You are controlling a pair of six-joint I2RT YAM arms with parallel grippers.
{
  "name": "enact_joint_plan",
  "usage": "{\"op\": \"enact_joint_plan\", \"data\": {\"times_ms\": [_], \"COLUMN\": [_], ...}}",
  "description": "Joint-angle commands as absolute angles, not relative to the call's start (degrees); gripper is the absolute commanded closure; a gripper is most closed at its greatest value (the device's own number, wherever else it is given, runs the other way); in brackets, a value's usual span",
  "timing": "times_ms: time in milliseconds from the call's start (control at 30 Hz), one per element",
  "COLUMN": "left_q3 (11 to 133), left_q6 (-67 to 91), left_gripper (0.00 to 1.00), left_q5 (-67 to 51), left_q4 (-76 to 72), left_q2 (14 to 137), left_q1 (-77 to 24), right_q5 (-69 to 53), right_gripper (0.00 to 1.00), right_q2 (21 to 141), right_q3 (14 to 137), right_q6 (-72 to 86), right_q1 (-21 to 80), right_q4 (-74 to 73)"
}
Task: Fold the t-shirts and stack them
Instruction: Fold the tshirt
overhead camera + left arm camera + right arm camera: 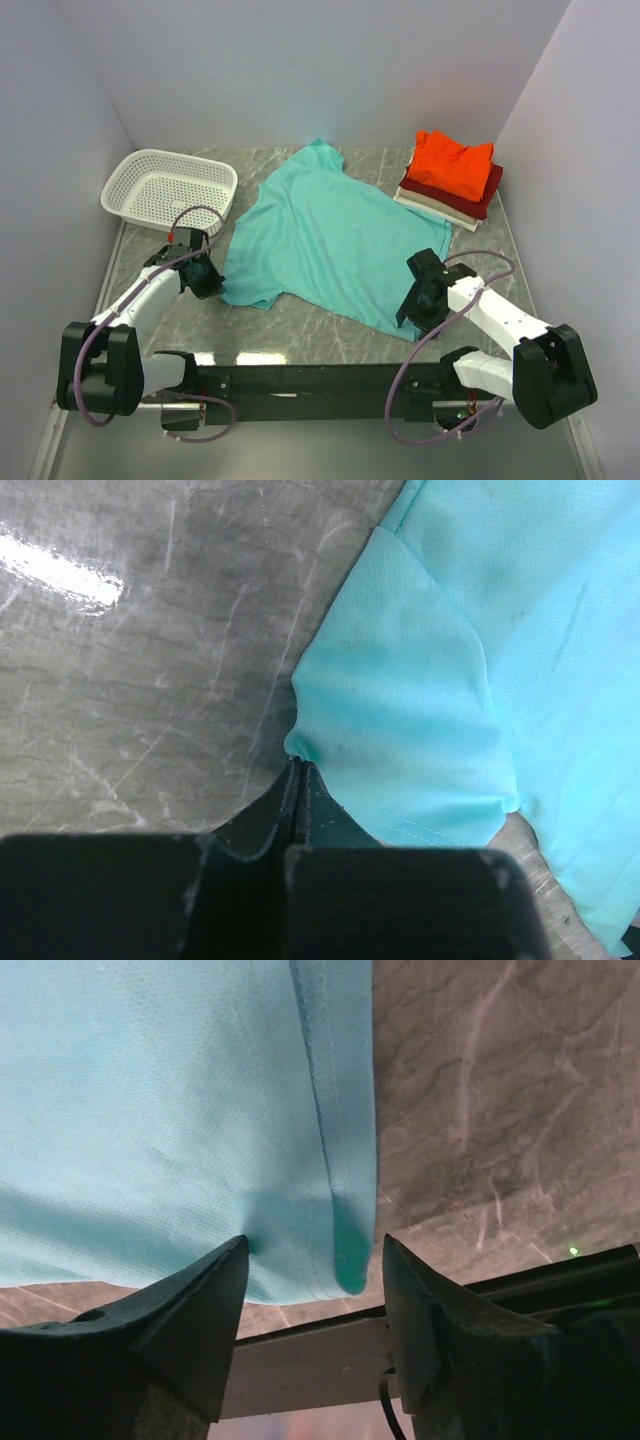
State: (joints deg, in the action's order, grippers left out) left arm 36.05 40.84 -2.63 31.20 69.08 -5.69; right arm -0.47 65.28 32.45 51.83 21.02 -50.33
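A teal t-shirt point(330, 240) lies spread flat on the marble table, collar toward the left. My left gripper point(208, 284) sits at its near left sleeve. In the left wrist view the gripper point(297, 763) is shut, and the sleeve edge point(400, 730) puckers into its tips. My right gripper point(408, 312) is at the shirt's near right hem corner. In the right wrist view it point(315, 1245) stands open, with the hem corner point(340, 1220) lying between the fingers. At the back right is a folded stack: an orange-red t-shirt point(452, 162) on top, a dark red one point(482, 198) under it, and a cream one point(432, 206) at the bottom.
A white mesh basket point(135, 170) stands at the back left beside the shirt. White walls close in the table on three sides. The black rail point(300, 380) carrying the arm bases runs along the near edge, just behind the right gripper's fingers.
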Motion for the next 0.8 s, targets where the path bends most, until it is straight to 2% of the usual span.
{"op": "enact_joint_plan", "data": {"times_ms": [0, 233, 333, 367, 467, 500, 767], "left_q3": [37.9, 38.0, 38.0, 38.0, 38.0, 38.0, 38.2], "left_q6": [39.4, 39.4, 39.4, 39.4, 39.5, 39.5, 40.1], "left_gripper": [0.99, 0.99, 1.0, 0.99, 1.0, 1.0, 1.0], "left_q5": [-3.9, -3.8, -3.7, -3.8, -3.7, -3.6, -2.1], "left_q4": [29.8, 29.9, 30.0, 30.0, 30.0, 30.0, 30.8], "left_q2": [68.4, 68.4, 68.2, 68.2, 68.2, 68.1, 67.3], "left_q1": [-5.5, -5.6, -5.6, -5.5, -5.5, -5.5, -5.5], "right_q5": [0.2, -1.1, -1.1, -1.2, -0.7, -0.4, 4.5], "right_gripper": [0.38, 0.55, 0.68, 0.78, 0.96, 0.99, 1.0], "right_q2": [64.6, 64.9, 64.6, 64.5, 63.7, 63.5, 59.9], "right_q3": [32.3, 32.3, 32.0, 31.9, 31.7, 31.8, 33.1], "right_q6": [54.0, 54.7, 54.5, 54.5, 54.8, 55.0, 58.0], "right_q1": [21.4, 21.4, 21.4, 21.4, 21.4, 21.4, 21.4], "right_q4": [-46.9, -45.7, -45.9, -46.0, -47.0, -48.6, -55.7]}}
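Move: The right hand's open fingers straddle the near right corner of the t-shirt, whose hem lies roughly 1 cm back and 1 cm right of the hand point, some 1 cm below it. The table's front edge runs about 5 cm behind this hand, and the stack of folded shirts stands some 27 cm ahead and 6 cm to its right. From the left hand, that corner lies roughly 36 cm right and 8 cm back. Down at the cloth, the right hand slides forward and left by about 1.5 cm while its fingers close from well open to fully shut, pinching the t-shirt's hem beside the near right corner, then eases back and right about as far and rises some 0.5 cm. Its fingers stay pointing nearly straight down, while the left hand stays put, shut on the shirt's edge at the far left end. ##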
